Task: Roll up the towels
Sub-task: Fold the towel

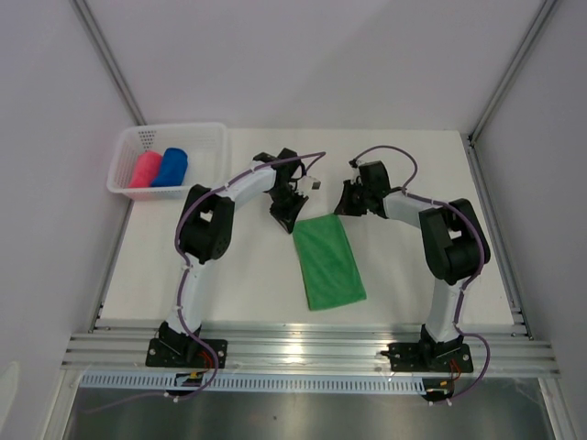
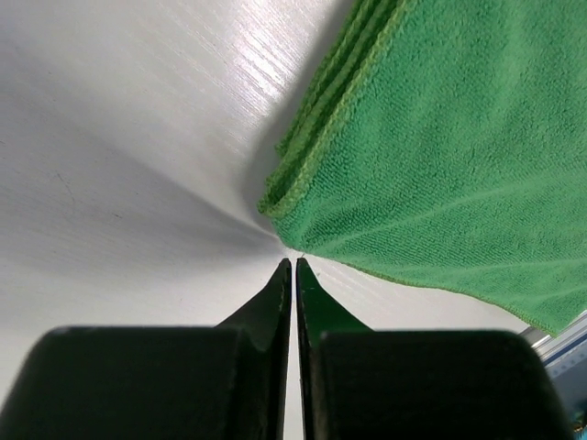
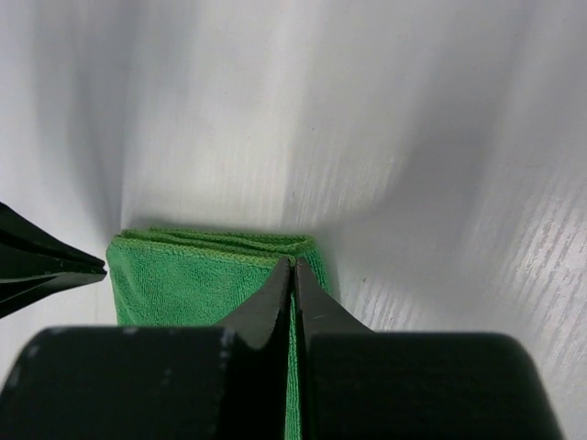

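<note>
The green towel lies folded flat in the middle of the table. Just off its far left corner, my left gripper is shut; in the left wrist view the tips meet beside the layered corner of the green towel, with only white table showing in the slit. My right gripper is at the far right corner. Its tips are shut on the hem of the green towel. The pink towel and the blue towel lie rolled in the basket.
The white mesh basket stands at the table's far left corner. Enclosure walls rise on both sides and behind. The left gripper's fingers show at the left edge of the right wrist view, close to the towel's other corner.
</note>
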You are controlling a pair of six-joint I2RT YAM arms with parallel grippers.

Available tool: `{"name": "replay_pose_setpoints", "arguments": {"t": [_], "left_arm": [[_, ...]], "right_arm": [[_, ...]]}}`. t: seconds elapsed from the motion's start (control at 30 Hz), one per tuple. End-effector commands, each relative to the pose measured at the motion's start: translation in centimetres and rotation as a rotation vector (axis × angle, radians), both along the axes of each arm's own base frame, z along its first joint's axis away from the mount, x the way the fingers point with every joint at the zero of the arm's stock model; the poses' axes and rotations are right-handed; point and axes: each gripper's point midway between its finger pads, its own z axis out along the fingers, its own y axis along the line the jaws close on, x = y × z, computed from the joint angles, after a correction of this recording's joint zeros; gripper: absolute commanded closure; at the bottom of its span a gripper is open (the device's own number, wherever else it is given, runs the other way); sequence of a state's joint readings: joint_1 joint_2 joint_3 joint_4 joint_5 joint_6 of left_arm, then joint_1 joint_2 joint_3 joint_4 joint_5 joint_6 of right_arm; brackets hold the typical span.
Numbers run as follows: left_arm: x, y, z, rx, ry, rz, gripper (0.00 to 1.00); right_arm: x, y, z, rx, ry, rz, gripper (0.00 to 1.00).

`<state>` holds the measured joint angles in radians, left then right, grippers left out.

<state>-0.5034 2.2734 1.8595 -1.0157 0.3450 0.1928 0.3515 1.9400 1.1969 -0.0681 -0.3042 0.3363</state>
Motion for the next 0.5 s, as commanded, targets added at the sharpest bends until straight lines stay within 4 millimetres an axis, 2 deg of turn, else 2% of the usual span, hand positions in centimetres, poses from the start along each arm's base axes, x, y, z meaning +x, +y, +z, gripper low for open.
{"name": "replay_pose_setpoints", "arguments": {"t": [0.0, 0.1, 0.13, 0.2, 0.23, 0.33, 0.37, 0.4, 0.47], "left_arm": [[0.8, -0.6, 0.9, -0.018, -0.027, -0.011, 0.95], [0.8, -0.6, 0.9, -0.020, -0.025, -0.010, 0.86], [0.9, -0.7, 1.0, -0.023, -0.029, -0.010, 0.82], [1.1, -0.7, 1.3, -0.023, -0.041, -0.013, 0.78], [1.3, -0.7, 1.6, -0.022, -0.051, -0.014, 0.77], [1.8, -0.4, 2.7, -0.012, -0.093, -0.022, 0.75], [2.0, -0.3, 3.7, -0.016, -0.117, -0.030, 0.73], [2.0, -0.3, 4.2, -0.019, -0.126, -0.036, 0.72], [1.9, -0.2, 5.0, -0.027, -0.144, -0.050, 0.69]], "right_arm": [[1.9, -0.3, 2.4, 0.010, -0.093, -0.050, 1.00], [1.8, -0.1, 1.7, 0.010, -0.073, -0.042, 0.97], [1.7, -0.1, 1.4, 0.009, -0.065, -0.042, 0.88], [1.6, -0.5, 1.1, -0.012, -0.051, -0.058, 0.77], [1.7, -1.3, 0.8, -0.046, -0.044, -0.090, 0.69], [1.8, -3.1, 1.5, -0.101, -0.029, -0.165, 0.64], [2.0, -3.9, 1.8, -0.120, -0.027, -0.202, 0.63], [2.0, -4.5, 2.8, -0.125, -0.036, -0.223, 0.62], [1.0, -5.8, 3.1, -0.149, -0.003, -0.247, 0.62]]}}
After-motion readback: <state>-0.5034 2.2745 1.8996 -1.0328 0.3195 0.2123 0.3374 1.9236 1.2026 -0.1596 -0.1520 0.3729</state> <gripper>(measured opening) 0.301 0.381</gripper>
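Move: At the green towel's far right corner, the right hand has its shut fingers on the cloth, practically at the hand point; the far left corner lies about 10 cm to its left and 3 cm back, the towel's middle some 15 cm back and 2 cm left. From the left hand the far left corner is about 1 cm right, the towel's middle roughly 10 cm back and 8 cm right, the far right corner 6 cm ahead and 11 cm right. Letting go of the far right corner, the right fingers open to over a third and the hand slides off to the right by about 3 cm, away from the towel, sinking nearly 1 cm and turning slightly clockwise. Beside the far left corner, the left fingers part to almost a third as that hand eases up and forward, roughly 1 cm each way. ##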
